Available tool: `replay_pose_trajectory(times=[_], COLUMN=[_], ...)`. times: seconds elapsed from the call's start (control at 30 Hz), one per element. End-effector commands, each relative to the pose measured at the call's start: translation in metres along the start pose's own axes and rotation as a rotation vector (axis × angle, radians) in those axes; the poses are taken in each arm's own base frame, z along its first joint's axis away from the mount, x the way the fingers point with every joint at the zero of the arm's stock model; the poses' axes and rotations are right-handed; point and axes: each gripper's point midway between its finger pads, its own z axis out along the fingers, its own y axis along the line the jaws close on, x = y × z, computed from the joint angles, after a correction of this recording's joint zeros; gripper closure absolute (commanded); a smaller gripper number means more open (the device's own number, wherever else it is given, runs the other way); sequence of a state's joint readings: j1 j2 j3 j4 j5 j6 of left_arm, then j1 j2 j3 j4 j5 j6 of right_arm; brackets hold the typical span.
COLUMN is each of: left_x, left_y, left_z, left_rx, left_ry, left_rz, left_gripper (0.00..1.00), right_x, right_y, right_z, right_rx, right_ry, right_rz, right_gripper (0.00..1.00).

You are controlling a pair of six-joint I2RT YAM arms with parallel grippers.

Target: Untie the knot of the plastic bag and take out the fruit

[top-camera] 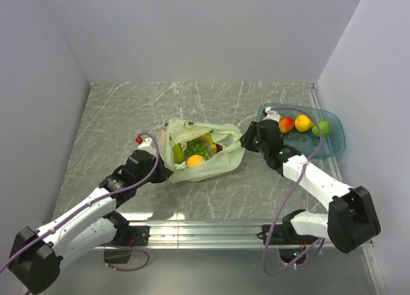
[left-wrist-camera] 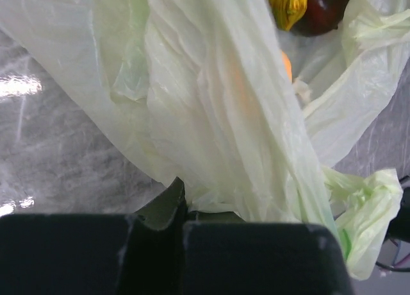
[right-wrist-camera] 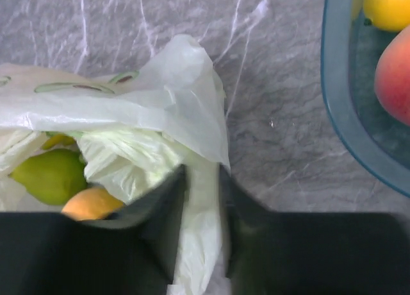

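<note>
The pale green plastic bag [top-camera: 211, 163] lies mid-table with its mouth open. Inside it show green grapes [top-camera: 198, 149], a dark purple fruit [left-wrist-camera: 327, 9] and a yellow banana tip [left-wrist-camera: 288, 1]. My left gripper [top-camera: 168, 170] is shut on the bag's left edge, and the film [left-wrist-camera: 211, 115] rises straight out of the closed jaws. My right gripper [top-camera: 246, 143] is at the bag's right edge. Its fingers [right-wrist-camera: 166, 205] stand a little apart with a strip of bag film [right-wrist-camera: 205, 199] loose between them. A twisted bunch of handle film [left-wrist-camera: 365, 205] hangs at the side; I cannot tell whether it is a tied knot.
A blue tray [top-camera: 336, 147] stands at the right, close behind my right arm. It holds a red-yellow fruit [top-camera: 286, 124], a yellow one [top-camera: 303, 122] and a green one [top-camera: 320, 128]. White walls enclose the marbled table [top-camera: 128, 115] on three sides.
</note>
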State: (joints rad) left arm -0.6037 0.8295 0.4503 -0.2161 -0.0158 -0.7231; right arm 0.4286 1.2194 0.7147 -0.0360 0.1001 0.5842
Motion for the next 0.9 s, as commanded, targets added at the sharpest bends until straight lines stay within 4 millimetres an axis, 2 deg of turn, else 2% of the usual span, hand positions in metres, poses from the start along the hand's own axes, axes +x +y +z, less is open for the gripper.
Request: replay_pose_trajectory(times=[0.0, 0.03, 0.07, 0.1, 0.13, 0.17, 0.2, 0.27, 0.3, 0.33, 0.4, 0.43, 0.47, 0.57, 0.67, 0.73, 0.87], left_x=[0.003, 0.003, 0.003, 0.004, 0.005, 0.005, 0.006, 0.006, 0.005, 0.005, 0.005, 0.005, 0.007, 0.007, 0.008, 0.008, 0.007], left_y=[-0.015, -0.016, -0.016, -0.017, -0.017, -0.018, -0.019, -0.020, -0.020, -0.020, -0.020, -0.020, -0.019, -0.017, -0.016, -0.014, -0.013], left_z=[-0.003, -0.003, -0.003, -0.002, -0.002, -0.002, -0.002, -0.002, -0.002, -0.001, -0.001, 0.000, 0.000, 0.001, 0.001, 0.000, 0.000], left_rx=[0.074, 0.077, 0.079, 0.082, 0.086, 0.092, 0.095, 0.100, 0.101, 0.101, 0.100, 0.098, 0.089, 0.081, 0.081, 0.073, 0.070], left_ry=[0.032, 0.034, 0.038, 0.042, 0.044, 0.045, 0.047, 0.046, 0.045, 0.046, 0.046, 0.046, 0.054, 0.052, 0.052, 0.047, 0.039], left_rz=[0.003, 0.004, 0.008, 0.007, 0.006, 0.008, 0.009, 0.010, 0.011, 0.011, 0.011, 0.014, 0.012, 0.005, -0.001, -0.002, -0.003], left_gripper=[0.99, 0.99, 0.99, 0.99, 0.99, 0.99, 0.99, 0.99, 0.99, 0.99, 0.99, 0.99, 0.99, 0.99, 0.99, 0.99, 0.99], right_x=[-0.039, -0.041, -0.055, -0.046, -0.042, -0.050, -0.042, -0.037, -0.028, -0.011, 0.003, 0.023, 0.029, 0.066, 0.096, 0.115, 0.137], right_y=[0.048, 0.055, 0.071, 0.095, 0.100, 0.117, 0.132, 0.152, 0.164, 0.172, 0.185, 0.192, 0.197, 0.195, 0.183, 0.174, 0.160], right_z=[-0.027, -0.036, -0.047, -0.059, -0.065, -0.076, -0.083, -0.088, -0.089, -0.081, -0.078, -0.072, -0.070, -0.053, -0.033, -0.023, -0.004], right_rx=[-0.116, -0.132, -0.151, -0.201, -0.204, -0.231, -0.271, -0.334, -0.389, -0.413, -0.439, -0.454, -0.470, -0.474, -0.429, -0.400, -0.340], right_ry=[-0.108, -0.111, -0.144, -0.132, -0.116, -0.142, -0.134, -0.121, -0.089, -0.038, 0.005, 0.050, 0.071, 0.190, 0.272, 0.324, 0.359], right_rz=[-0.083, -0.168, -0.205, -0.269, -0.343, -0.368, -0.401, -0.435, -0.446, -0.465, -0.492, -0.530, -0.540, -0.561, -0.581, -0.591, -0.591], right_gripper=[0.44, 0.40, 0.37, 0.35, 0.35, 0.35, 0.36, 0.36, 0.36, 0.37, 0.35, 0.33, 0.30, 0.20, 0.11, 0.10, 0.09])
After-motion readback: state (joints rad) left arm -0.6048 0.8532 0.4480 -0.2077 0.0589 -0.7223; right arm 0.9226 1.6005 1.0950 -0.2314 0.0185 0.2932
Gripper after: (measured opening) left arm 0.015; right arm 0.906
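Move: The orange-coloured fruit in the open bag lies about 18 cm to the left of my right hand, some 6 cm nearer the base and about 7 cm lower. The green grapes are roughly 17 cm left and 2 cm back, the green fruit 23 cm left and 4 cm back, and the yellow fruit 13 cm left and level, all similarly low. From my left hand, the orange-coloured fruit lies about 5 cm ahead, 9 cm right and 4 cm lower. I open my right fingers wide, coming free of the bag's right edge, and arc left and a little back: up about 14 cm, then down some 16 cm over the bag mouth towards the orange-coloured fruit. The wrist swings some 40 degrees counter-clockwise. My left hand keeps its pinch on the near-left rim, easing back only about a centimetre. ##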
